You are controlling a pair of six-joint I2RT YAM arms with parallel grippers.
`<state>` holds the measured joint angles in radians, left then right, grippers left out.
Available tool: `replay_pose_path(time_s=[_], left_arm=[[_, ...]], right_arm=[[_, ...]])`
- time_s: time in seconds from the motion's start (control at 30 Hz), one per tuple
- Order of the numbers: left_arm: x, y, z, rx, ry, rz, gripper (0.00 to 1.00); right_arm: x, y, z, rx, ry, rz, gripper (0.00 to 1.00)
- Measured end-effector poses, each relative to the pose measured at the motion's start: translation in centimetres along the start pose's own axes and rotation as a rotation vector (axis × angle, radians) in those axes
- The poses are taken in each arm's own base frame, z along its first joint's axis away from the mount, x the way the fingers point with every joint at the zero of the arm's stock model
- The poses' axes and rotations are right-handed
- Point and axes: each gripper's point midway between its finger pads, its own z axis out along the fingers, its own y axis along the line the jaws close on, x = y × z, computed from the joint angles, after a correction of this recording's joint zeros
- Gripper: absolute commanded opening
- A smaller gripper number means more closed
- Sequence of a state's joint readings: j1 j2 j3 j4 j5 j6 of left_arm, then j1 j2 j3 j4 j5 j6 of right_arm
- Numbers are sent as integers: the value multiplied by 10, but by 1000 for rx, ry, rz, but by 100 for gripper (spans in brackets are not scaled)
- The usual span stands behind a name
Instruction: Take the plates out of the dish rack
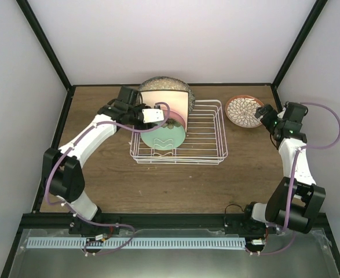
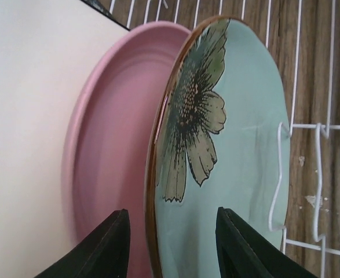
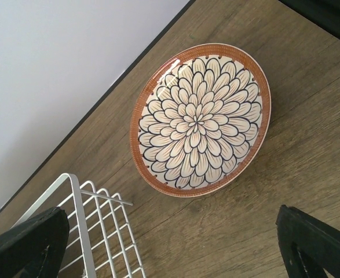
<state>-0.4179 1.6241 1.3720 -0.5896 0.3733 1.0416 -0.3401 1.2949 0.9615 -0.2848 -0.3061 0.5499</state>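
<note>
The white wire dish rack (image 1: 201,136) holds several upright plates: a speckled grey one (image 1: 158,84) at the back, then a cream square one (image 1: 174,103), a pink one (image 2: 106,156) and a mint-green one with a flower mark (image 1: 164,139) (image 2: 239,150). My left gripper (image 1: 165,123) (image 2: 171,210) is closing on the mint-green plate's brown rim, one finger at its back by the pink plate, the other at its face. The floral plate with a reddish rim (image 1: 244,111) (image 3: 201,119) lies flat on the table right of the rack. My right gripper (image 1: 263,114) (image 3: 172,208) hovers open just beside it, holding nothing.
The rack's right half (image 1: 207,130) shows only bare wire and prongs. Its corner (image 3: 83,220) lies close to my right gripper's left finger. Dark frame posts and pale walls enclose the wooden table (image 1: 175,185) at the back and sides.
</note>
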Motion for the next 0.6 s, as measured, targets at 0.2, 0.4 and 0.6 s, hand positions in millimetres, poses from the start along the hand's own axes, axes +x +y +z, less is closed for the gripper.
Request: replay_pose_path(time_s=[0.2, 0.4, 0.6], left_arm=[[7, 0, 12, 18, 25, 30, 10], [0, -3, 7, 35, 13, 16, 4], [-1, -5, 6, 38, 16, 13, 4]], right_arm=[[0, 1, -3, -2, -6, -2, 100], [4, -2, -3, 5, 2, 2, 100], [5, -3, -2, 5, 3, 13, 100]])
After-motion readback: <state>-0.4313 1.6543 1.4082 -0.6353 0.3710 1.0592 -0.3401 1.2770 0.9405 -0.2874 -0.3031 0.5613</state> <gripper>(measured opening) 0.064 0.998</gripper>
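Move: The green plate's middle is about 7 cm to the left hand's right, 2 cm back and 7 cm below, its upper left rim close by the fingers. The pink plate stands just behind it, some 3 cm ahead, 8 cm right and 7 cm below the hand; the cream board is about 7 cm ahead, 8 cm right and 5 cm below. From the right hand the green plate is roughly 44 cm left, 4 cm back and 7 cm below. The left hand dips about 1 cm over the green plate's upper left rim, fingers closing to pinch it. ##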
